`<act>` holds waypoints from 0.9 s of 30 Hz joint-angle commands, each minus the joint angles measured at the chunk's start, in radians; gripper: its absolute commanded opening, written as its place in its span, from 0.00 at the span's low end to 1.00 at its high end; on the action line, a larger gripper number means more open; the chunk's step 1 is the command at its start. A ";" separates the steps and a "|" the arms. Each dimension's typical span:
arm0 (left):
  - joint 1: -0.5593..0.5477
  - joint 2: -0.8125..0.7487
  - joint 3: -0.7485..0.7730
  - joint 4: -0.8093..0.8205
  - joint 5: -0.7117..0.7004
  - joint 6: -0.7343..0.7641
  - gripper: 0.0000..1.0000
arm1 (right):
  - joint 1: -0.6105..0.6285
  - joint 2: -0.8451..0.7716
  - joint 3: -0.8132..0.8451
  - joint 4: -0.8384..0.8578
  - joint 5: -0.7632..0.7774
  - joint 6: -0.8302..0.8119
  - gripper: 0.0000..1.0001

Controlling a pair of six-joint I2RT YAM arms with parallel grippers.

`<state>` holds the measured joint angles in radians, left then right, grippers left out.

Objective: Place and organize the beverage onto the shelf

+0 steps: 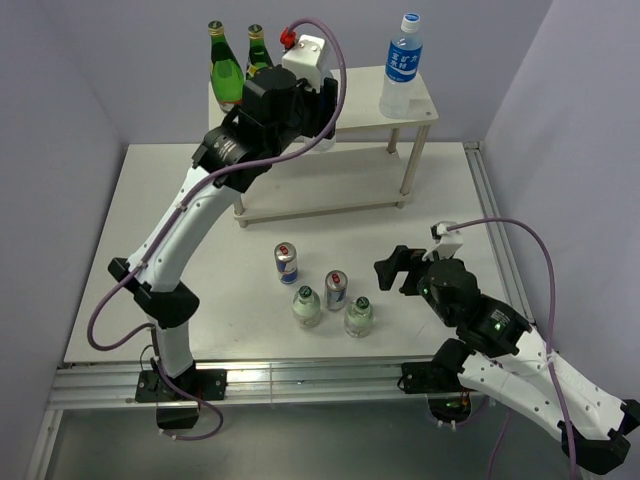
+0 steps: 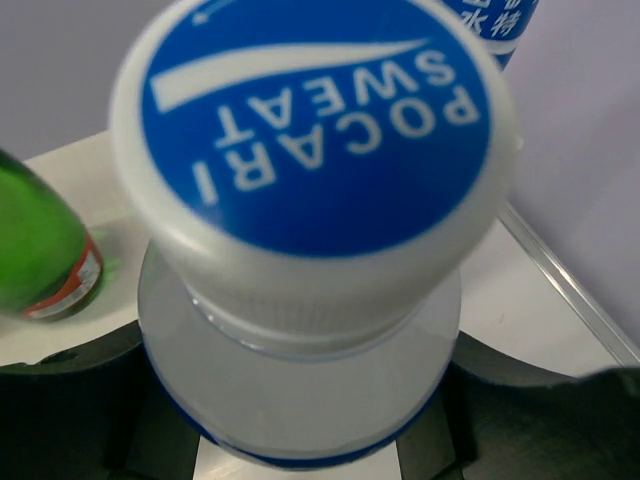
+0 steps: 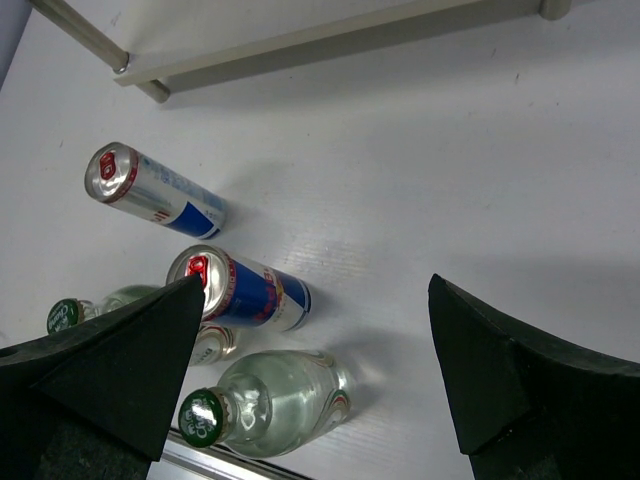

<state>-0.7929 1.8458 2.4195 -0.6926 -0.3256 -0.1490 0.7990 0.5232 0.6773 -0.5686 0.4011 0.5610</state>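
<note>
My left gripper (image 1: 316, 112) is over the top board of the cream-white shelf (image 1: 430, 105), shut on a water bottle. Its white and blue cap (image 2: 315, 150) fills the left wrist view, with the black fingers (image 2: 60, 420) at both sides of its body. From above the arm hides this bottle. The other water bottle (image 1: 402, 65) stands at the board's right end. Two slim cans (image 1: 286, 263) (image 1: 336, 290) and two small green-capped bottles (image 1: 306, 307) (image 1: 359, 317) stand on the table. My right gripper (image 1: 386, 271) is open and empty just right of them. In the right wrist view it (image 3: 315, 370) hangs above a can (image 3: 240, 290) and a small bottle (image 3: 265, 400).
Two green glass bottles (image 1: 226, 70) (image 1: 258, 50) stand at the left end of the top board, one close beside my left gripper (image 2: 40, 250). The shelf's lower board (image 3: 330, 40) lies beyond the cans. The table's metal front rail (image 1: 300, 380) runs just in front of the small bottles.
</note>
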 commanded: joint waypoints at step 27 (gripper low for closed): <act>0.123 0.210 0.133 0.426 0.289 0.022 0.00 | 0.009 -0.071 -0.071 0.056 0.025 0.051 1.00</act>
<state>-0.6777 2.0644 2.4874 -0.4072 -0.0597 -0.1421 0.8009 0.4595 0.6140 -0.5495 0.4030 0.6052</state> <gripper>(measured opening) 0.647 0.998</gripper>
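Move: The left hand still holds the Pocari Sweat bottle just short of the shelf's front edge; the open stretch of shelf top it is bound for lies about 12 cm ahead, 6 cm to the right and 15 cm below. The clear blue-label bottle stands some 15 cm ahead and 15 cm to the right, the nearer green bottle about 14 cm ahead and 12 cm left, both with their middles around 4 cm lower. From the right hand that stretch is roughly 30 cm ahead, 8 cm left and 12 cm up. The left arm keeps its grip on the upright Pocari Sweat bottle and reaches forward about 5 cm to bring it in over the shelf's front edge, dipping a little and then easing back up as the forward travel pauses. It then drifts right and pushes forward again, about 8 cm forward and 5 cm right in all, into the gap beside the clear bottle, while the wrist swings some 10 degrees clockwise and the fingers stay closed on the bottle. ##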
